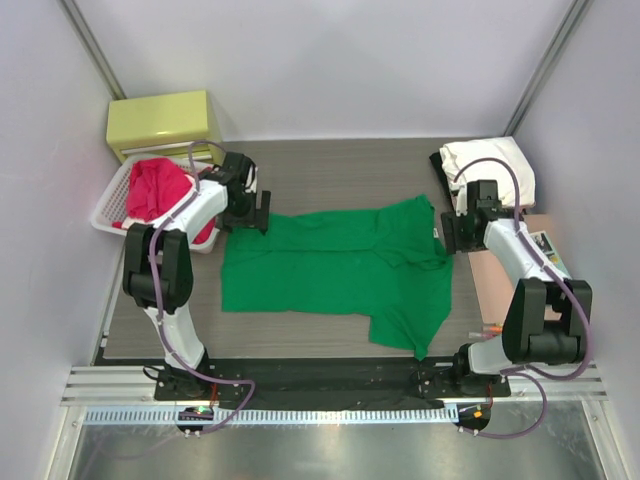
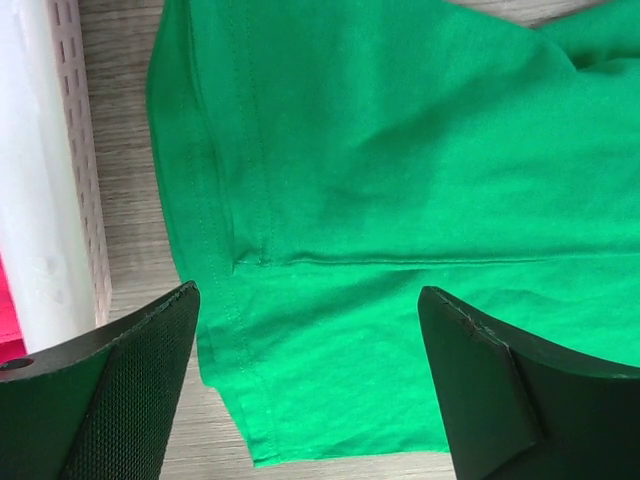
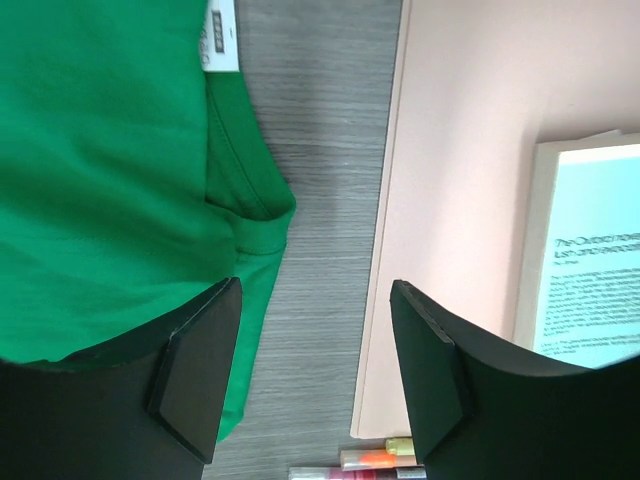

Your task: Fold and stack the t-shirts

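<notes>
A bright green t-shirt (image 1: pixel 340 265) lies partly folded across the middle of the table. My left gripper (image 1: pixel 262 212) hovers over its far left hem corner (image 2: pixel 250 400); the jaws stand wide open with nothing between them (image 2: pixel 310 330). My right gripper (image 1: pixel 450 232) is at the shirt's right edge by the collar and its white label (image 3: pixel 222 35). It is open too (image 3: pixel 315 330), over bare table beside the cloth (image 3: pixel 100 150). Red t-shirts (image 1: pixel 155 190) are heaped in the basket. A folded white t-shirt (image 1: pixel 490 165) lies on a black one (image 1: pixel 437 162) at the back right.
The white slatted basket (image 1: pixel 105 215) stands at the left, its wall close to my left fingers (image 2: pixel 75 170). A yellow box (image 1: pixel 165 122) is behind it. A pale pink sheet (image 3: pixel 460 150), a teal-covered book (image 3: pixel 590 250) and some markers (image 3: pixel 370 462) lie by my right gripper.
</notes>
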`<state>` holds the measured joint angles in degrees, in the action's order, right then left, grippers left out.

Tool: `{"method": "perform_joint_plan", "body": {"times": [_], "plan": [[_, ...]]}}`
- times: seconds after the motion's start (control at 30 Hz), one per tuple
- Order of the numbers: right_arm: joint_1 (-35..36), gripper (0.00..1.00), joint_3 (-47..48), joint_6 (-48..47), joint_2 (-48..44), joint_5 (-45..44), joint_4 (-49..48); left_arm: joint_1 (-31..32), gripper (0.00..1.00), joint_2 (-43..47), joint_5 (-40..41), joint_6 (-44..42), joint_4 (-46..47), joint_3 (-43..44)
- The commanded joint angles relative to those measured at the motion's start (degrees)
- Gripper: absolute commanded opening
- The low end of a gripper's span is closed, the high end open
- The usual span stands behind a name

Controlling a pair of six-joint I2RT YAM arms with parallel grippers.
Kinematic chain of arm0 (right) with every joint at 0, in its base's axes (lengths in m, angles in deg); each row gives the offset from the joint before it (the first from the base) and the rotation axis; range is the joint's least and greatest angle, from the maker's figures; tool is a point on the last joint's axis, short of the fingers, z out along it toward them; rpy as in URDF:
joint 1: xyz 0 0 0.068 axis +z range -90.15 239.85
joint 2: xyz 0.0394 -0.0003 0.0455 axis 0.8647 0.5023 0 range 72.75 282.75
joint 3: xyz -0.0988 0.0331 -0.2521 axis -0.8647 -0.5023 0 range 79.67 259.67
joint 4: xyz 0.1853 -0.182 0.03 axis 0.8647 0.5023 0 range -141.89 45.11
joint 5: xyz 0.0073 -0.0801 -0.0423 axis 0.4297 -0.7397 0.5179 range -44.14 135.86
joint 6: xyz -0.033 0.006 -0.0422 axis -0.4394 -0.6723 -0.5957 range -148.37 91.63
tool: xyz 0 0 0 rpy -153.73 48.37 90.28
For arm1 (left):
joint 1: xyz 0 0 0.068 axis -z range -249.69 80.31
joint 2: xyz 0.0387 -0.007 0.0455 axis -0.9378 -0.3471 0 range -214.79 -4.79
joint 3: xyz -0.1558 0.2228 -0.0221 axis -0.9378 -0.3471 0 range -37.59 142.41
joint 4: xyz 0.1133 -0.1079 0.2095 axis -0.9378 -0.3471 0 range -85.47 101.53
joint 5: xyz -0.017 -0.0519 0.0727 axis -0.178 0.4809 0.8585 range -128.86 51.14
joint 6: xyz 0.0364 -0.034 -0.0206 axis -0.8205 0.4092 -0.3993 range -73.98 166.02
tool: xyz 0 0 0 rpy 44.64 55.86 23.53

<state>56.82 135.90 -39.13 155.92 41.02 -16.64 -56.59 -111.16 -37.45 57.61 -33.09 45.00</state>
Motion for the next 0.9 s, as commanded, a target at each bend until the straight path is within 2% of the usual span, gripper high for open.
{"method": "perform_joint_plan", "body": {"times": [0.0, 0.2, 0.37, 0.53, 0.73, 0.87], "plan": [[0.0, 0.67, 0.1, 0.5, -10.5, 3.1, -1.8, -2.0, 0.91, 4.0, 3.5, -0.6, 1.9, -1.8], [0.0, 0.70, -2.0, 0.6, -20.6, 12.6, -2.3, -2.1, 0.91, 9.1, 0.9, -1.0, 7.5, -6.2], [0.0, 0.71, -7.2, 0.8, -30.2, 15.4, -5.9, -1.3, 0.91, 16.4, -1.2, -2.7, 15.8, -12.9], [0.0, 0.71, -10.4, 1.2, -31.9, 18.4, -7.0, 0.9, 0.90, 20.8, -1.1, -8.2, 21.2, -16.1], [0.0, 0.70, -11.2, 0.9, -34.0, 22.4, -7.3, 3.2, 0.90, 28.6, -1.1, -9.7, 29.5, -23.3], [0.0, 0.70, -10.8, -1.8, -34.1, 24.2, -5.7, 3.6, 0.91, 33.2, 4.4, -10.9, 34.6, -26.3]]}}
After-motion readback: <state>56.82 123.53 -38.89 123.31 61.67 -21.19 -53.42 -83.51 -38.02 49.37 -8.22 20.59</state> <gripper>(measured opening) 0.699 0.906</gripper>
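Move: The green t-shirt's folded-over left corner lies just under the left hand, about 2 cm to its left, 1 cm ahead and 2 cm below; the laundry basket's middle is some 25 cm to this hand's left and 12 cm farther out. The shirt's right sleeve corner lies about 1 cm ahead, 1 cm left and 2 cm below the right hand. From that hand the folded stack is roughly 24 cm ahead and 10 cm right, the book about level and 25 cm right. The green t-shirt's folded corners, already let go, are left below as both open hands rise clear. The right climbs fastest, some 11 cm, while swinging left in over the shirt and slightly back, then sinks a little; the left lifts about 7 cm, easing back slightly. Both wrists tip up, fingertips swinging forward, and the fingers stay open. ##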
